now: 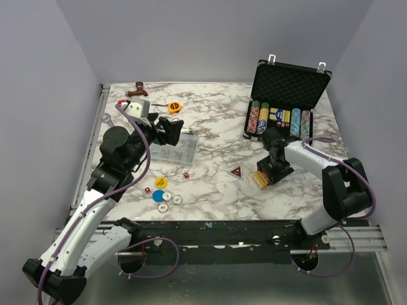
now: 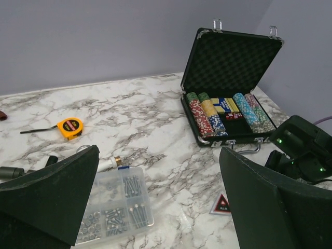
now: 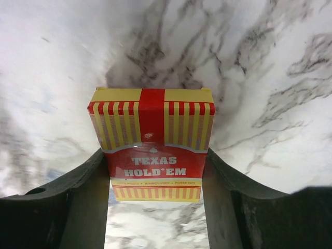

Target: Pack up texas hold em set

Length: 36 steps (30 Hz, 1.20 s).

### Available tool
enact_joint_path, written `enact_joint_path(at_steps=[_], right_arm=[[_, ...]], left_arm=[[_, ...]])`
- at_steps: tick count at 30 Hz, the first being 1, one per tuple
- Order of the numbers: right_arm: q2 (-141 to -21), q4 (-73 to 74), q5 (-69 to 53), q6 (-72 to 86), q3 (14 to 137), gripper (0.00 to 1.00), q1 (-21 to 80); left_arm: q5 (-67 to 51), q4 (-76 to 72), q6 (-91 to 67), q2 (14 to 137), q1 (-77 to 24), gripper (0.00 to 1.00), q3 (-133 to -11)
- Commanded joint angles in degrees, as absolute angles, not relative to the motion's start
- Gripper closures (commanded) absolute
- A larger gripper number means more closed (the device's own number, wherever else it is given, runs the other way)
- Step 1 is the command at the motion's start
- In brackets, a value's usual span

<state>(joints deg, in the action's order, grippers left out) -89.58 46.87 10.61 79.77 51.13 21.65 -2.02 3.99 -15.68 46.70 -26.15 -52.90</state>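
The black foam-lined case stands open at the back right, with rows of chips in its tray. In front of it, held up off the table, is the red and yellow card box, marked TEXAS HOLD'EM. My right gripper reaches down over it, and its fingers press against both long sides. Yellow, blue and white discs, two red dice and a red triangle token lie loose on the marble. My left gripper hangs wide open above the table at the left, holding nothing.
A clear compartment box of screws lies under the left gripper. A yellow tape measure and a red-handled tool sit at the back left. Walls enclose the table on three sides.
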Motion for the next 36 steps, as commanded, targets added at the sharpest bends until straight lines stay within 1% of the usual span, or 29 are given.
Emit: enact_joint_path(at_steps=[1,6,10,13,14,19,22,30,33,36], right_arm=[[-86.96,47.39,13.38,83.56,57.06,0.53,17.39],[-86.37,43.84,10.41,86.01,61.9,0.54,11.98],[-88.98,38.53,7.57,89.22,65.09,0.55,6.1],[-93.14,35.59,6.11,92.44,67.82,0.61,2.26],[-94.55,34.68,5.44,93.43,68.86,0.61,1.56],[-102.66,33.88,2.69,94.75,76.0,0.61,0.88],[-106.61,35.97,2.77,94.4,80.42,0.61,0.88],[-109.36,39.42,8.24,95.06,84.88,0.59,0.88],[-109.93,41.75,9.4,94.51,85.73,0.56,0.92],[-110.43,41.91,8.92,94.64,85.05,0.5,0.79]], left_arm=[[-0.52,3.87,-15.64,46.06,-26.67,0.01,-52.74],[-0.51,3.43,-15.72,46.26,-27.43,0.01,-52.31],[-0.44,3.17,-16.17,46.66,-27.94,0.01,-52.16],[-0.45,2.99,-16.44,46.69,-28.17,0.01,-51.95],[-0.47,2.99,-16.44,46.67,-28.27,0.01,-51.94],[-0.51,2.85,-16.66,47.11,-28.74,0.01,-51.69],[-0.48,2.82,-16.53,46.99,-28.83,0.01,-51.76],[1.4,2.9,-15.66,47.29,-29.42,0.01,-51.79],[1.8,3.07,-15.25,47.23,-29.84,0.01,-51.83],[2.09,3.25,-15.03,47.11,-30.12,0.01,-51.98]])
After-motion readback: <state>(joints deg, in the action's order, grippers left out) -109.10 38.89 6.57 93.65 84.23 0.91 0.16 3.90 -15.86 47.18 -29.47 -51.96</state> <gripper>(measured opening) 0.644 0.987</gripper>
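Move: The empty card slot in the open chip case lies about 21 cm ahead and 8 cm to the right of the right hand, roughly 1 cm higher. The boxed blue deck sits some 5 cm beyond that slot. The yellow chip row is about 25 cm straight ahead of the hand, the blue chip row 23 cm ahead and 13 cm right; the all-in triangle lies 11 cm left, 1 cm farther out. From the left hand the slot is some 16 cm ahead, 44 cm right and far below. Keep the red Texas Hold'em deck pinched in the right gripper and carry it forward about 23 cm and 7 cm to the right, rising some 8 cm on the way, then dipping slightly and easing to a stop over the case's empty slot. Meanwhile turn the hand some 30 degrees clockwise and tip the fingertips forward about 20 degrees, fingers staying shut on the box. ##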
